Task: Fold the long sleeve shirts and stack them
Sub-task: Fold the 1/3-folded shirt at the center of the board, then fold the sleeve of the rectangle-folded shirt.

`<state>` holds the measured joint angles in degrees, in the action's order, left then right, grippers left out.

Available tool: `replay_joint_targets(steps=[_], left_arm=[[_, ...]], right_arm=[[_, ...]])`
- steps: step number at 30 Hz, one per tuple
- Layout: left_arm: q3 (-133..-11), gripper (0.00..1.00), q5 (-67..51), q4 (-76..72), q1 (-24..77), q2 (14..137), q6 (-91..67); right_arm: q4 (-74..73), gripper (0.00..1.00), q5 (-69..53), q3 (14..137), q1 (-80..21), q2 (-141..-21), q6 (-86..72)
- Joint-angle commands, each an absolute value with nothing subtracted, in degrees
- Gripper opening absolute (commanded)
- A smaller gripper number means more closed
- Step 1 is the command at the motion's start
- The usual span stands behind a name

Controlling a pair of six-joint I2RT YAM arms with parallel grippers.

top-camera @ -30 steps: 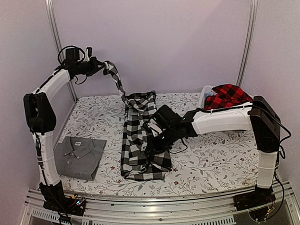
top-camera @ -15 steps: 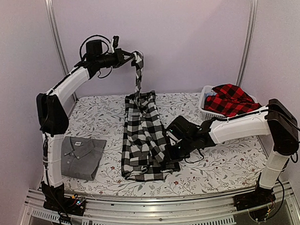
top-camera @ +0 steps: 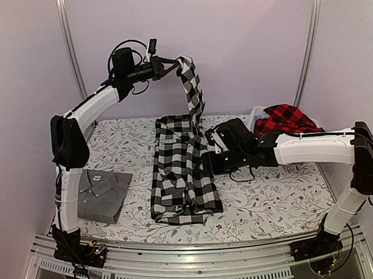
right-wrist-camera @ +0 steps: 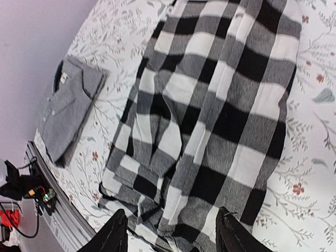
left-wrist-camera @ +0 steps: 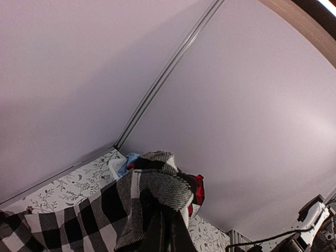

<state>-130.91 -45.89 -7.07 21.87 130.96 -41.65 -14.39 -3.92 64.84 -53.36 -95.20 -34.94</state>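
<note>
The black-and-white check shirt (top-camera: 183, 176) lies lengthwise in the middle of the table, partly folded. One of its sleeves (top-camera: 194, 93) hangs from my left gripper (top-camera: 176, 61), which is shut on it high above the table's back. In the left wrist view the cloth (left-wrist-camera: 157, 184) bunches over the closed fingers (left-wrist-camera: 165, 231). My right gripper (top-camera: 209, 163) hovers at the shirt's right edge, open, with nothing between its fingers (right-wrist-camera: 172, 211). The grey shirt (top-camera: 101, 194) lies folded at the front left. The red-and-black check shirt (top-camera: 284, 121) sits in the basket.
A white plastic basket (top-camera: 254, 117) stands at the back right corner of the flower-print table (top-camera: 280, 197). Metal frame posts (top-camera: 70, 52) rise at both back corners. The grey shirt (right-wrist-camera: 68, 110) lies near the front rail with its cables (right-wrist-camera: 26, 189).
My left arm has swung the held sleeve rightward across the back. The right gripper has opened, let go of the shirt's right edge and risen back a little.
</note>
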Motion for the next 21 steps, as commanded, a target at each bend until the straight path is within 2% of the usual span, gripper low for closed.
replay_joint_targets(steps=[1, 6, 11, 15, 21], left_arm=[[-130.0, 0.00, -45.6, -7.5, 21.3, 130.3, -41.1], [-125.2, 0.00, -41.8, -3.9, 19.5, 128.1, -38.4], [-113.1, 0.00, -37.5, -4.6, 16.1, 121.9, -36.6], [-103.9, 0.00, -35.3, -6.0, 13.2, 117.9, -36.0], [-102.7, 0.00, -33.1, -2.6, 11.6, 117.7, -34.2]], right_arm=[[-10.6, 0.57, -0.3, 72.7, -47.0, -96.7, -30.8], [-8.8, 0.57, -4.7, 79.2, -39.0, -104.0, -28.5], [-11.2, 0.57, -5.6, 82.0, -36.0, -108.0, -27.2], [-13.5, 0.57, -6.9, 82.2, -36.0, -109.0, -26.4], [-20.1, 0.53, -5.6, 82.6, -41.7, -107.6, -24.0]])
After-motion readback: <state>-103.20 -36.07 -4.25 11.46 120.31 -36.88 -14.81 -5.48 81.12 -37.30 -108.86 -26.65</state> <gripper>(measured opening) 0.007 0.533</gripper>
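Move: My left hand holds the sleeve end of the checked shirt high up; the right shoulder it hangs from lies about 4 cm farther out, 6 cm to the right and 36 cm below. The shirt's middle is some 20 cm back from that hand, almost under its line. From my open right hand the shoulder is roughly 32 cm ahead, 3 cm left and 10 cm below; the basket stands 22 cm ahead and 35 cm right. I swing my left hand left and down, about 13 cm and 12 cm, drifting slightly forward and turning some 25 degrees, keeping the sleeve pinched so it draws across above the shirt's shoulder end. Meanwhile I arc my open, empty right hand up and forward along the shirt's right side towards the shoulder, sink again, and ease back a little, ending about 15 cm farther out. ##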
